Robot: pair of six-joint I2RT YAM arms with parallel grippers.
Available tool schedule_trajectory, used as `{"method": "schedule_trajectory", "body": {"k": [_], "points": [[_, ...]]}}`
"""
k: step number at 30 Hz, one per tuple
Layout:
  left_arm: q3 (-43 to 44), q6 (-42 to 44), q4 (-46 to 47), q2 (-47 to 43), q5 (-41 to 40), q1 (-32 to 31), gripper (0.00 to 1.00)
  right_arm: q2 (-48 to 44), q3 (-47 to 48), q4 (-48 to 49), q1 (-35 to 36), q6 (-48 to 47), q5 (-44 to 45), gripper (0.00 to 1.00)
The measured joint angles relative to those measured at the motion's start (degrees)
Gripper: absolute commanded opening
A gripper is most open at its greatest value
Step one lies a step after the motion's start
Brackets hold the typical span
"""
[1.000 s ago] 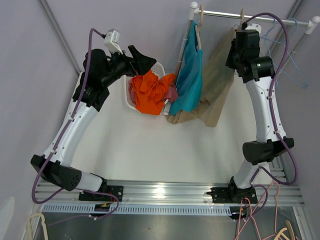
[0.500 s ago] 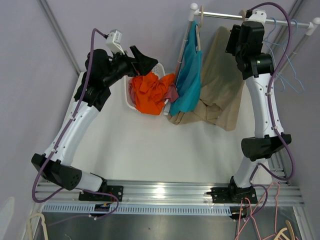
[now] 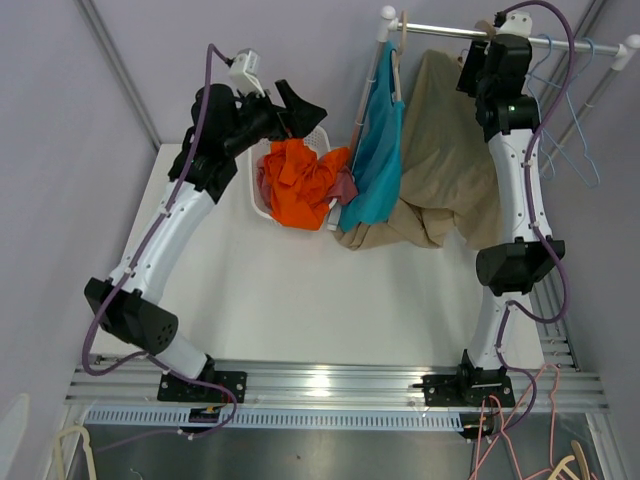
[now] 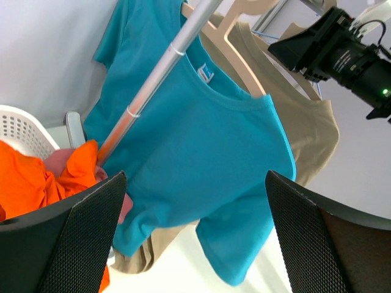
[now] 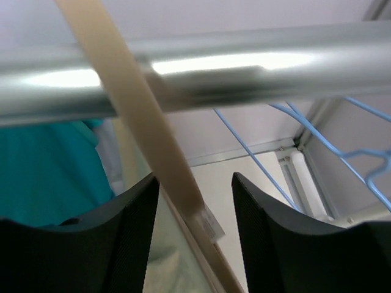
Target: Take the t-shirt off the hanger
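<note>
A teal t-shirt [image 3: 380, 150] and a beige t-shirt [image 3: 450, 150] hang on wooden hangers from the rail [image 3: 440, 30]. The beige shirt's hem lies on the table. My right gripper [image 3: 487, 48] is up at the rail; in the right wrist view its jaws [image 5: 195, 183] stand partly apart around the beige shirt's hanger [image 5: 153, 140], which touches the left finger, with a gap to the right finger. My left gripper [image 3: 300, 105] is open and empty above the basket, facing the teal shirt [image 4: 208, 159] in the left wrist view [image 4: 192, 183].
A white basket [image 3: 257, 190] holding orange clothes [image 3: 300, 185] stands left of the rack. The rack's upright post [image 4: 153, 85] runs in front of the teal shirt. Blue wire hangers [image 3: 572, 130] hang at the rail's right end.
My right gripper has risen along the beige shirt to the rail, and the shirt now hangs wider and further right. My left gripper has moved slightly right, toward the teal shirt.
</note>
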Motion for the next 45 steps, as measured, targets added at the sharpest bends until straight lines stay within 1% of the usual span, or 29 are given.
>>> {"method": "schedule_trajectory", "body": {"k": [3, 4, 5, 6, 8, 19, 22, 26, 28, 31, 32, 34, 37, 38, 40, 41, 43, 45], "points": [[3.13, 0.04, 0.02, 2.86, 0.00, -0.07, 0.99, 1.46, 0.33, 1.73, -1.09, 0.22, -3.32, 0.49], [4.07, 0.04, 0.04, 3.76, 0.00, -0.09, 1.00, 1.75, 0.37, 2.29, -1.40, 0.31, -4.11, 0.43], [5.01, 0.07, 0.00, 4.66, 0.00, -0.09, 1.00, 2.01, 0.37, 2.71, -1.77, 0.33, -4.83, 0.35], [5.55, 0.07, 0.00, 5.22, 0.02, -0.11, 0.99, 2.21, 0.39, 3.15, -2.03, 0.33, -5.55, 0.15], [6.95, 0.13, -0.02, 6.69, 0.02, -0.13, 0.99, 2.38, 0.46, 3.72, -2.43, 0.39, -6.91, 0.00], [9.22, 2.67, -1.42, 8.04, 0.02, -0.76, 0.99, 2.47, 2.19, 4.48, -2.71, 1.97, -10.93, 0.00], [9.22, 5.16, -2.12, 7.21, -0.57, -2.64, 1.00, 1.36, 2.21, 4.61, -1.86, 1.84, -10.84, 0.00], [7.50, 8.66, -2.75, 3.87, -1.81, -7.50, 0.99, -3.17, -0.33, 4.15, 1.33, 0.07, -7.87, 0.00], [2.67, 9.18, -0.79, -0.39, -2.03, -10.27, 0.99, -6.34, -1.18, 3.48, 3.43, -0.15, -6.73, 0.00], [-7.85, 10.16, 4.39, -8.07, -3.39, -14.82, 1.00, -12.44, -4.46, 0.57, 5.62, 1.53, -5.53, 0.00], [-11.58, 10.99, 6.10, -10.62, -4.33, -17.05, 1.00, -15.47, -7.48, -0.15, 6.08, 2.75, -4.59, 0.00], [-18.78, 14.40, 11.17, -14.62, -9.18, -22.97, 1.00, -22.51, -16.87, 0.76, 7.78, 6.03, -0.07, 0.00], [-32.28, 23.17, 20.70, -20.17, -17.59, -35.47, 0.99, -32.92, -30.12, 2.49, 10.93, 12.61, 7.76, 0.00], [-37.77, 26.05, 26.10, -21.59, -20.09, -39.71, 1.00, -36.57, -34.62, 2.86, 12.09, 15.58, 9.51, 0.00], [-46.07, 30.27, 32.13, -22.93, -23.61, -46.16, 1.00, -42.60, -41.62, 2.84, 13.60, 20.87, 12.17, 0.00], [-48.70, 31.74, 34.60, -22.88, -24.96, -47.84, 1.00, -44.46, -43.39, 2.34, 13.75, 23.34, 13.22, 0.00], [-53.94, 35.08, 40.52, -22.27, -29.38, -51.39, 0.99, -46.71, -44.83, 0.00, 13.81, 28.79, 15.72, 0.00], [-56.87, 39.19, 47.17, -20.44, -33.66, -54.64, 0.99, -47.30, -44.81, -1.68, 13.81, 33.09, 17.38, 0.00]]}}
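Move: At the right fingertips, about 2 cm ahead of the right hand and level with it, is the neck of the tan t-shirt's wooden hanger, hooked over the rail. The rail is about 3 cm ahead and 4 cm up. Blue hangers hang some 20 cm to the right, 2 cm farther out and 10 cm lower. From the left hand, the tan t-shirt's middle lies roughly 11 cm ahead, 30 cm right and 20 cm below, and the teal t-shirt 12 cm ahead, 16 cm right, 15 cm below. Easing about 2 cm forward under the rail, the right hand shuts on the hanger's neck, lifts it some 8 cm clear while drawing it back, then pulls back about 24 cm in all, sinking a little and rolling its left side up. The left hand, fingers wide open, reaches slightly forward, then sweeps back about 30 cm, right and down, tipping downward towards the tan cloth; contact there can't be told. ##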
